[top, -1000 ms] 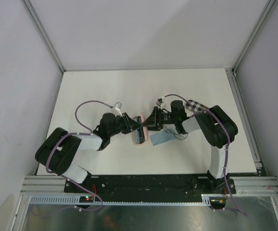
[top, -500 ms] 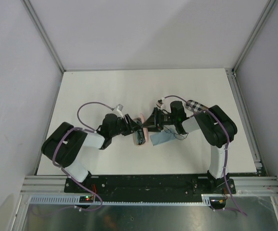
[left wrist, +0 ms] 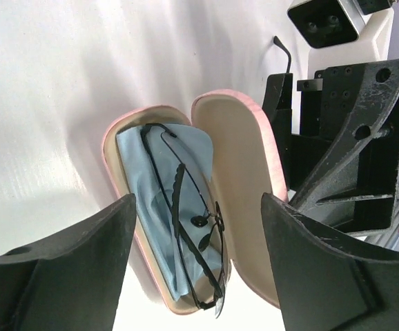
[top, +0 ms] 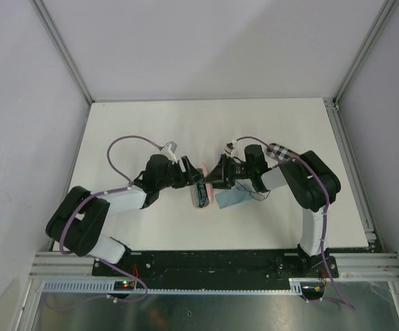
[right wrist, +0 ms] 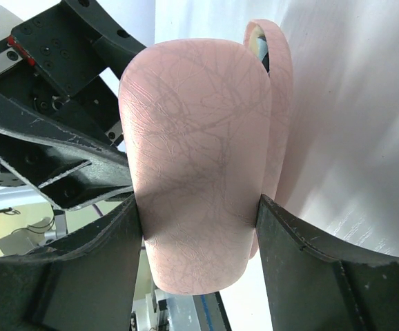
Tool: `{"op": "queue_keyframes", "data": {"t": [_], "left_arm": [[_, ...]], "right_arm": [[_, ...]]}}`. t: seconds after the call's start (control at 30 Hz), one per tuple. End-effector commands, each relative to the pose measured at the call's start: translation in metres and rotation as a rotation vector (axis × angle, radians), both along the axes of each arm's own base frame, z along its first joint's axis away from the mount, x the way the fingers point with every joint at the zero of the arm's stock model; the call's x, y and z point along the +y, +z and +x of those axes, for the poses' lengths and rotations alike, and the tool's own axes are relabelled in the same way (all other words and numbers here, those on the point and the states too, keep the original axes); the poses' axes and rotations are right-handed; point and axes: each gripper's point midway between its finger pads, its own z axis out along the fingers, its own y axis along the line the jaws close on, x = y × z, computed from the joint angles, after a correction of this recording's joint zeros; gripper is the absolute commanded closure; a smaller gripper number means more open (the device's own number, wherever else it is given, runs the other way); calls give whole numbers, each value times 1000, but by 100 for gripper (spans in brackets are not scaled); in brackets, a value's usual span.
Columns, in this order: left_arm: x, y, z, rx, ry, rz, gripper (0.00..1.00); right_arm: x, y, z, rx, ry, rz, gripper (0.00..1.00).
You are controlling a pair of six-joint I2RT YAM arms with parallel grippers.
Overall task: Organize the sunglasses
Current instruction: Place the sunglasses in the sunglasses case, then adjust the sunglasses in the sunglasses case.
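Note:
A thin dark-wire pair of sunglasses lies folded on a light blue cloth inside an open pink case. My left gripper hangs open just above the case, one finger on each side and touching nothing. My right gripper is shut on the case's raised pink lid, holding it upright. In the top view the case sits at the table's middle, between the left gripper and the right gripper. Another thin dark-wire pair of glasses lies right of the case.
A second light blue cloth lies flat on the table just right of the case, under the right arm. A black-and-white checkered case rests behind the right arm. The white table ends at metal rails along its front and right edges.
My left gripper has opened wide and let go of the sunglasses, which now rest in the case. The left arm's elbow swung slightly. The right gripper and lid stayed put.

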Motion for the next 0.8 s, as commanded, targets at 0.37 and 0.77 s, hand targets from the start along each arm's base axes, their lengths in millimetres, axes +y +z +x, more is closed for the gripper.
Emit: {"op": "queue_keyframes", "data": {"t": [0.37,0.77], "left_arm": [[-5,29,-28,55,-66,46,60],[-13,21,-53,102,-134,18,66]], "right_arm": [[2,15,6,-74,7,18,55],[4,13,4,-70,8,13,55]]}}
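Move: The folded sunglasses already lie on a blue cloth in the open case, their middle about 3 cm back, 1 cm right and 4 cm below my left hand. The case bottom around them is centred at the same spot, 1 cm lower. The lid stands some 4 cm to the right of my left hand, 2 cm back. From my right hand, which holds the lid, the sunglasses lie about 4 cm left, 1 cm back and 4 cm below. With the sunglasses already free of my left hand, I draw it back about 5 cm above the open case, from its far part towards the end where the frame pokes up at the rim. On the way I bring its wide-open fingers in to roughly a third open and tip them some 10 degrees further down. My right hand stays put, still gripping the lid upright. ##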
